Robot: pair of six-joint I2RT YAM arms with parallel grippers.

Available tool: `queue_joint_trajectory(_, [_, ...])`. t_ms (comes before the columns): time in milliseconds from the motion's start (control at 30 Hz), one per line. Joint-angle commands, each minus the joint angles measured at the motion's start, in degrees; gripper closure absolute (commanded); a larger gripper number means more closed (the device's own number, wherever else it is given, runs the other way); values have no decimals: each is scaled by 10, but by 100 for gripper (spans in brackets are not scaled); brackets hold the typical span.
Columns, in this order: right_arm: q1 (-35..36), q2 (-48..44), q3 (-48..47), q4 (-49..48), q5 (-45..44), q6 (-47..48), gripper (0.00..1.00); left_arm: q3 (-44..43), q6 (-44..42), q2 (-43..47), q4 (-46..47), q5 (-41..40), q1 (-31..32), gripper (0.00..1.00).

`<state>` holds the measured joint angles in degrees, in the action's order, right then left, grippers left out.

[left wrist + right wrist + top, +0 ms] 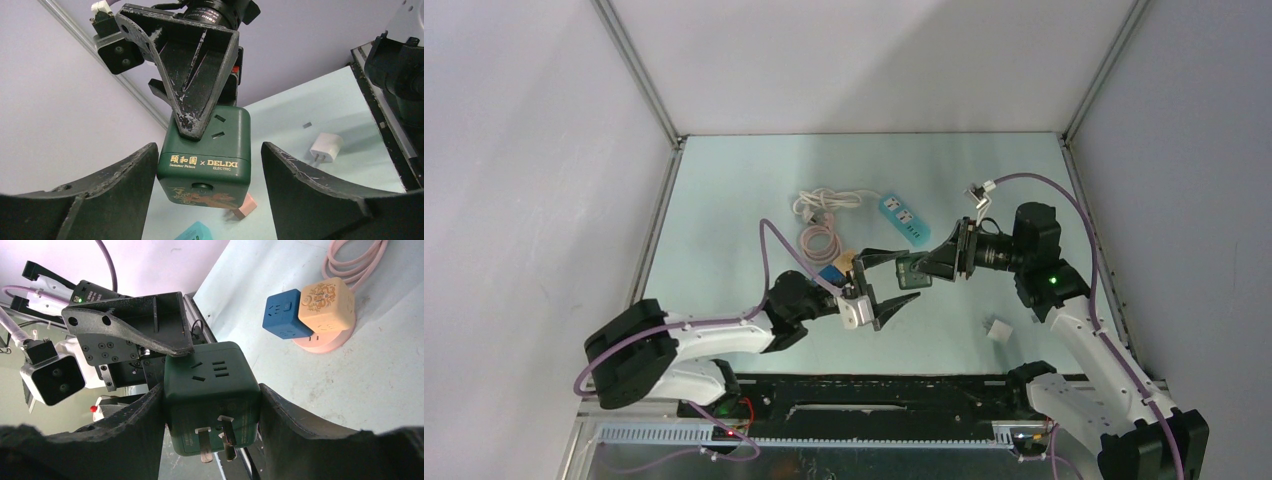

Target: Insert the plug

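The plug is a dark green cube adapter (911, 270) with gold lettering (205, 160) and metal prongs on its underside (212, 390). My right gripper (927, 268) is shut on it and holds it above the table, with its fingers (280, 415) pressed on two opposite sides. My left gripper (909, 277) faces it from the other side, open, with the cube between its fingers (300, 185). The left one is near the cube's side and a gap shows at the right one. A teal power strip (902, 218) lies further back on the table.
A white charger (1000, 330) lies on the table at the front right (327, 147). A blue cube (285, 315) and a beige cube (325, 300) sit on a pink base, with coiled pink and white cables (822, 215) behind them. Grey walls enclose the table.
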<state>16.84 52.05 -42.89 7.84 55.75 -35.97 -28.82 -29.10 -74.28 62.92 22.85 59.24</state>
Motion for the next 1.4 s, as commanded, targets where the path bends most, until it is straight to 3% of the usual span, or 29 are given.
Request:
queue_joint_trajectory(0, [5, -9, -5, -38, 16, -17, 100, 1, -16, -7, 45, 10, 3, 22])
queue_joint_trajectory(167, [4, -9, -6, -25, 4, -6, 100, 3, -15, 11, 13, 6, 3, 23])
queue_joint_trajectory(333, [5, -16, -6, 3, -17, 32, 100, -22, 22, 75, -153, -24, 3, 12])
queue_joint_trajectory(433, [4, -37, -6, 12, -36, 65, 100, -61, 89, 114, -294, -33, 3, 1])
queue_joint_trajectory(533, [2, -57, -6, 8, -41, 84, 100, -82, 180, 140, -369, -60, 3, 0])
queue_joint_trajectory(700, [1, -74, -6, -9, -28, 97, 100, -119, 383, 156, -486, -176, -4, 0])
queue_joint_trajectory(800, [3, -79, -6, -22, -17, 95, 100, -148, 458, 158, -546, -189, -21, 0])
queue_joint_trajectory(1067, [10, -111, -6, -57, -46, 146, 100, -123, 528, 223, -541, -171, -35, 0])
queue_joint_trajectory(1367, [71, -168, 13, -115, -150, 348, 100, -172, 708, 217, -592, -165, -69, 0])
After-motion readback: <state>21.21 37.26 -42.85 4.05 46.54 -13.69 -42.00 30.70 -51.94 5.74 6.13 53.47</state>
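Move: The green plug, still held in the right fingertips, sits between and just past the left hand's open fingertips, about 3 cm to that hand's right and 1 cm ahead, level with it. From the right hand, the pink socket stacked with the blue and orange plugs is roughly 16 cm left, 5 cm ahead and 20 cm below; the teal power strip lies some 20 cm ahead, 1 cm left and 24 cm down. Back the left gripper off the green plug, opening its fingers fully and drawing it about 7 cm to the left while rolling it some 70 degrees, forward side down. Keep the right grip on the plug; after a brief hold lift it 5 to 6 cm, slightly back, rolling its forward side up about 40 degrees. ##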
